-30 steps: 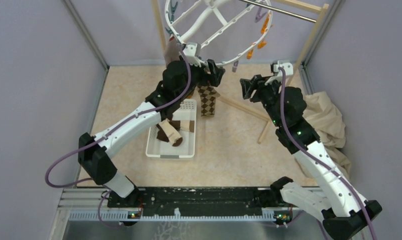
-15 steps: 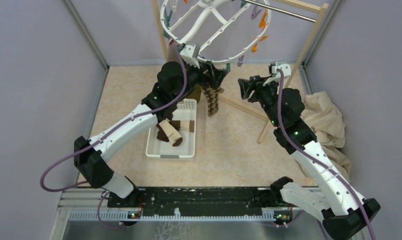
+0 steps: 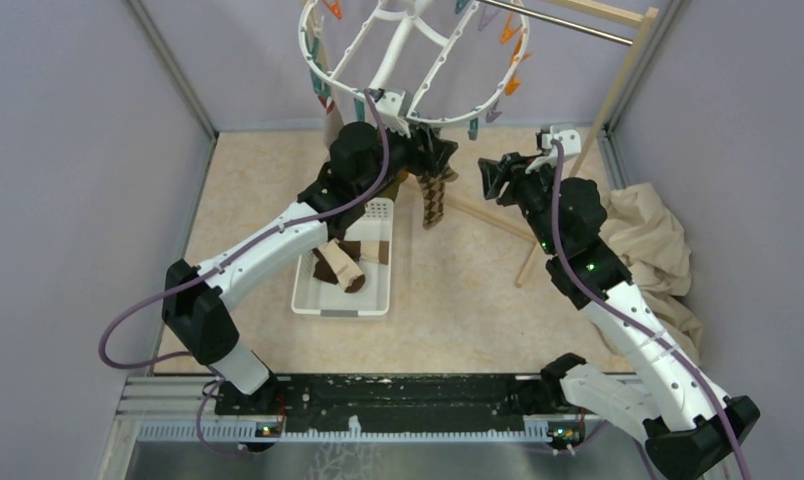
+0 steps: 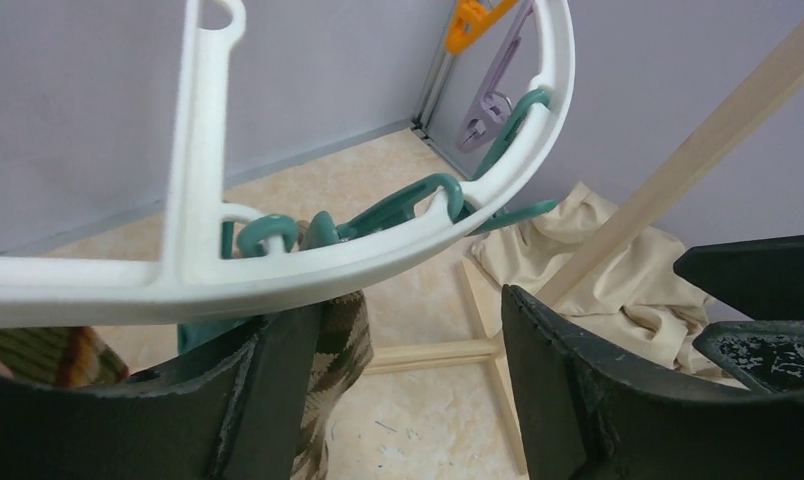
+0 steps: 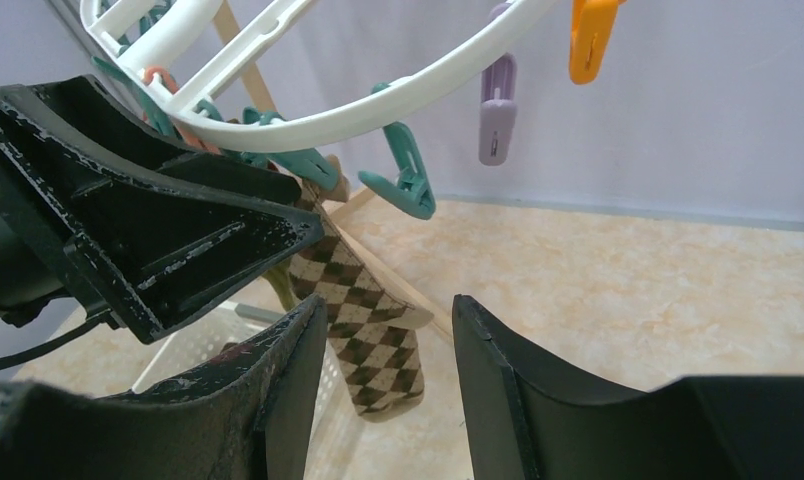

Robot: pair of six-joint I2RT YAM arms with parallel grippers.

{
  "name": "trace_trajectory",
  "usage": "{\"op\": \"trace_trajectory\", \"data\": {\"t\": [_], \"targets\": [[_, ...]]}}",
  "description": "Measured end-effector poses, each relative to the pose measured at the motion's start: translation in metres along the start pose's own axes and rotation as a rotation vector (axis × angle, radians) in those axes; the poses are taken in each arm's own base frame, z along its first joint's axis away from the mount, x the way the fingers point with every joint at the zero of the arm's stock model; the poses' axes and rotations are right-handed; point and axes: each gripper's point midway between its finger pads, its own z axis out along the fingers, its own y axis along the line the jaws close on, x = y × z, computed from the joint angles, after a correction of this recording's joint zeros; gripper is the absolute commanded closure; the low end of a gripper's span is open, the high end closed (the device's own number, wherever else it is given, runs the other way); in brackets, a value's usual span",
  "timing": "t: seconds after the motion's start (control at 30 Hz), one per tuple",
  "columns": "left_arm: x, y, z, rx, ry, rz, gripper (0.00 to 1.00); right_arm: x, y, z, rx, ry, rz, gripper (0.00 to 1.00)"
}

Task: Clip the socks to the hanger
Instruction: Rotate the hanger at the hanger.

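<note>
The white oval hanger (image 3: pixel 403 60) hangs at the top middle, with teal, orange and purple pegs round its rim. A brown-cream argyle sock (image 3: pixel 435 200) hangs below its near rim by the teal pegs (image 5: pixel 408 175); its top is hidden behind my left gripper. My left gripper (image 3: pixel 440 152) is open just under the rim (image 4: pixel 378 255), with the argyle sock (image 4: pixel 338 350) against its left finger. My right gripper (image 3: pixel 490 178) is open and empty, a little right of the sock (image 5: pixel 368 330). A green-orange striped sock (image 4: pixel 48 350) shows just left of the argyle sock. Brown and cream socks (image 3: pixel 343 262) lie in the tray.
A white tray (image 3: pixel 308 300) sits on the floor under my left arm. A wooden rack (image 3: pixel 623 70) with a metal bar (image 3: pixel 558 22) stands behind and to the right, its foot (image 3: pixel 498 222) crossing the floor. A big beige cloth (image 3: pixel 658 250) lies at the right wall.
The hanger has swung toward the left. My left gripper has shifted slightly right under the rim, and the hanging argyle sock moved right with it. The right gripper barely moved.
</note>
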Motion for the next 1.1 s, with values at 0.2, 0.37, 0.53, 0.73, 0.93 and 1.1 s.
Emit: {"op": "trace_trajectory", "data": {"t": [0.2, 0.37, 0.53, 0.73, 0.93, 1.1], "targets": [[-0.004, 0.018, 0.001, -0.048, -0.011, -0.005, 0.19, 0.000, -0.005, 0.001, 0.021, -0.003, -0.002, 0.51], [-0.010, 0.041, 0.000, -0.094, -0.023, -0.018, 0.15, 0.008, -0.018, 0.011, 0.055, 0.003, 0.014, 0.51], [-0.015, 0.059, -0.004, -0.133, -0.030, -0.024, 0.12, 0.020, -0.026, 0.017, 0.078, 0.028, 0.031, 0.51], [-0.022, 0.078, -0.013, -0.182, -0.038, -0.025, 0.10, 0.017, -0.027, 0.019, 0.080, 0.014, 0.044, 0.51], [-0.021, 0.096, -0.018, -0.237, -0.027, -0.024, 0.08, 0.016, -0.028, 0.020, 0.078, 0.002, 0.051, 0.51], [-0.020, 0.103, -0.019, -0.258, -0.020, -0.025, 0.07, 0.022, -0.027, 0.031, 0.046, 0.018, 0.029, 0.43]]}}
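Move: The pink clip on the hanger's near rim lies about 9 cm ahead of the left hand, 12 cm to its left and at about its height; the checkered sock hangs 2 cm ahead, 1 cm left, its middle 7 cm below. The right hand has the rim's lone teal clip 9 cm ahead, 3 cm left and 3 cm up, with the purple clip 13 cm ahead, straight in front and 4 cm above. The left fingers come free of the checkered sock and open wider as the hand slips left and forward along the near rim, some 10 cm, towards the pink clip with the green sock, turning about 15 degrees counter-clockwise. The right hand, fingers staying half open, edges forward and dips a little towards the lone teal clip. ##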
